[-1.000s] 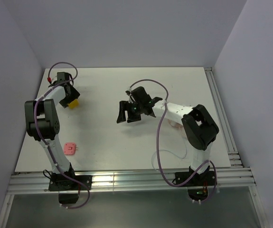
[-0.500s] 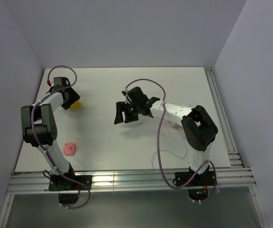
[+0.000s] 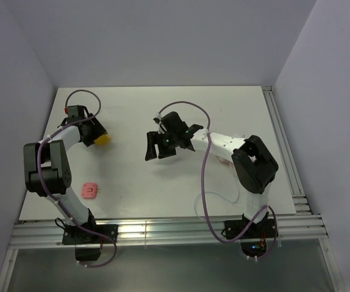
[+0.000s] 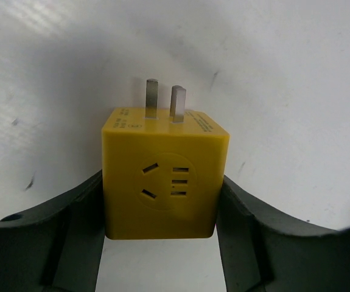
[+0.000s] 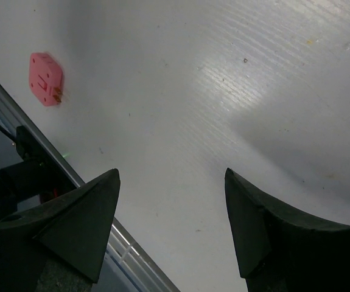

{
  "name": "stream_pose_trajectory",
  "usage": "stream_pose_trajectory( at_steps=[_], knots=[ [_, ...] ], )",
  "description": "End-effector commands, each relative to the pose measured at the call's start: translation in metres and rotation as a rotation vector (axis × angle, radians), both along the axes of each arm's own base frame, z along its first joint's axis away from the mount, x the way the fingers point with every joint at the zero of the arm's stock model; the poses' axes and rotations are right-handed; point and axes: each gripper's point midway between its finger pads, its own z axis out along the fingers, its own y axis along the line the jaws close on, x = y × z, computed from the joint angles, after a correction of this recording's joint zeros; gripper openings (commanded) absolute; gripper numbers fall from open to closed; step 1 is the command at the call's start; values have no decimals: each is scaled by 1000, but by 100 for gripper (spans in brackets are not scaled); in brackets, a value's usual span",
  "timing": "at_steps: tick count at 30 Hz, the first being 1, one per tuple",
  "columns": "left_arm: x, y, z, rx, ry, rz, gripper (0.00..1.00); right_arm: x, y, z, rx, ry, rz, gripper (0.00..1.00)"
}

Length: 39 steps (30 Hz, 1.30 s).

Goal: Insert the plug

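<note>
A yellow cube adapter [image 4: 162, 182] with two metal prongs and a socket face lies on the white table [image 3: 181, 109]. My left gripper [image 4: 161, 213] is shut on it, one dark finger against each side. From above, the cube [image 3: 103, 139] shows at the far left, at the tip of the left gripper [image 3: 94, 135]. My right gripper [image 3: 156, 146] hangs over the table's middle, open, with nothing between its fingers [image 5: 89, 213]. The plug shows in the left wrist view and from above. A thin white cable [image 3: 220, 196] loops beside the right arm's base.
A small pink square piece [image 3: 89, 190] with short pins lies near the front left; it also shows in the right wrist view [image 5: 45, 78]. Metal rails [image 3: 162, 230] run along the front edge and the right side. Purple cables hang off both arms.
The left gripper has closed on the yellow cube and turned with it, the cube now slightly further right. The right gripper has drifted a little to the left.
</note>
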Motion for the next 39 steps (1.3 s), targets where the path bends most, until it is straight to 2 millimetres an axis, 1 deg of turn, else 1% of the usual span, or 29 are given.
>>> stream_pose_trajectory(
  at_steps=[1, 3, 4, 5, 6, 7, 8, 10, 11, 13, 14, 16, 18, 19, 20, 21, 22, 23, 24, 25, 27, 28, 30, 31, 33, 34, 37, 38, 39],
  knots=[
    [-21, 17, 11, 88, 59, 47, 0, 3, 14, 10, 8, -40, 32, 76],
    [-37, 24, 3, 113, 127, 86, 0, 1, 19, 13, 3, -52, 38, 76],
    [-41, 24, 4, 117, 131, 95, 0, -1, 20, 12, -1, -50, 43, 76],
    [-50, 23, 0, 114, 152, 101, 0, -2, 23, 14, 1, -54, 47, 76],
    [-54, 21, 0, 111, 149, 101, 0, -2, 23, 14, 0, -54, 45, 76],
    [-56, 21, 7, 116, 127, 108, 0, -3, 24, 15, 1, -55, 48, 76],
    [-62, 19, 4, 115, 131, 107, 4, -3, 25, 15, 3, -55, 49, 76],
    [-61, 19, 11, 112, 98, 112, 21, -5, 27, 15, 7, -55, 55, 76],
    [-63, 19, 10, 115, 100, 110, 29, -5, 28, 16, 11, -54, 57, 76],
    [-62, 21, 10, 123, 102, 122, 40, -7, 30, 14, 9, -48, 64, 76],
    [-65, 25, 8, 136, 122, 138, 50, -8, 31, 14, 7, -47, 68, 76],
    [-67, 29, 6, 153, 140, 159, 60, -10, 32, 14, 5, -53, 74, 76],
    [-69, 32, 9, 166, 140, 175, 74, -12, 30, 13, 5, -55, 74, 76],
    [-70, 33, 15, 173, 124, 184, 83, -12, 30, 12, 0, -55, 74, 76],
    [-70, 33, 20, 180, 110, 190, 99, -11, 29, 13, 0, -60, 72, 76],
    [-73, 35, 24, 197, 105, 208, 99, -11, 30, 14, 1, -62, 74, 76],
    [-75, 35, 36, 202, 77, 218, 100, -11, 30, 15, 5, -64, 75, 76],
    [-76, 33, 42, 203, 64, 222, 99, -12, 30, 16, 9, -64, 76, 76],
    [-85, 33, 44, 194, 86, 254, 100, -13, 29, 17, 9, -64, 76, 76],
    [-90, 33, 55, 185, 70, 277, 99, -13, 29, 20, 15, -72, 77, 76],
    [-104, 28, 62, 160, 92, 358, 99, -14, 28, 19, 14, -71, 79, 76],
    [-125, 28, 61, 175, 153, 397, 99, -14, 27, 21, 17, -73, 79, 76],
    [-145, 23, 54, 131, 214, 507, 99, -15, 27, 21, 20, -76, 83, 76],
    [-174, 17, 44, 154, 317, 523, 99, -15, 28, 22, 23, -76, 83, 76],
    [-197, 14, 37, 130, 392, 635, 99, -16, 27, 22, 24, -77, 83, 76],
    [-216, 13, 33, 138, 455, 665, 100, -16, 28, 23, 28, -79, 83, 76],
    [-232, 8, 34, 81, 450, 740, 99, -17, 29, 23, 35, -74, 88, 76],
    [-230, 6, 35, 45, 421, 774, 99, -17, 29, 23, 36, -72, 88, 76],
    [-229, 5, 43, 9, 364, 787, 99, -16, 29, 23, 39, -73, 87, 76]
  ],
)
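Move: The left gripper still holds the yellow plug; the bare spot to set it on lies about 7 cm back and 3 cm to its left, with the table some 3 cm below the fingers. The pink plug lies about 21 cm back, 3 cm left and 4 cm lower. From the open, empty right gripper, that spot is about 8 cm ahead, 29 cm left and 7 cm down; the pink plug is roughly 7 cm back, 29 cm left and 8 cm down. Bring the left gripper back about 7 cm and slightly left, keeping its hold on the yellow plug, then open wide to let go. Rise some 6 cm clear and sweep back 13 cm towards the pink plug, sinking a little, turning counter-clockwise and tipping the fingers steeper down. Shift the open right gripper slightly left and back, then hold it there. ##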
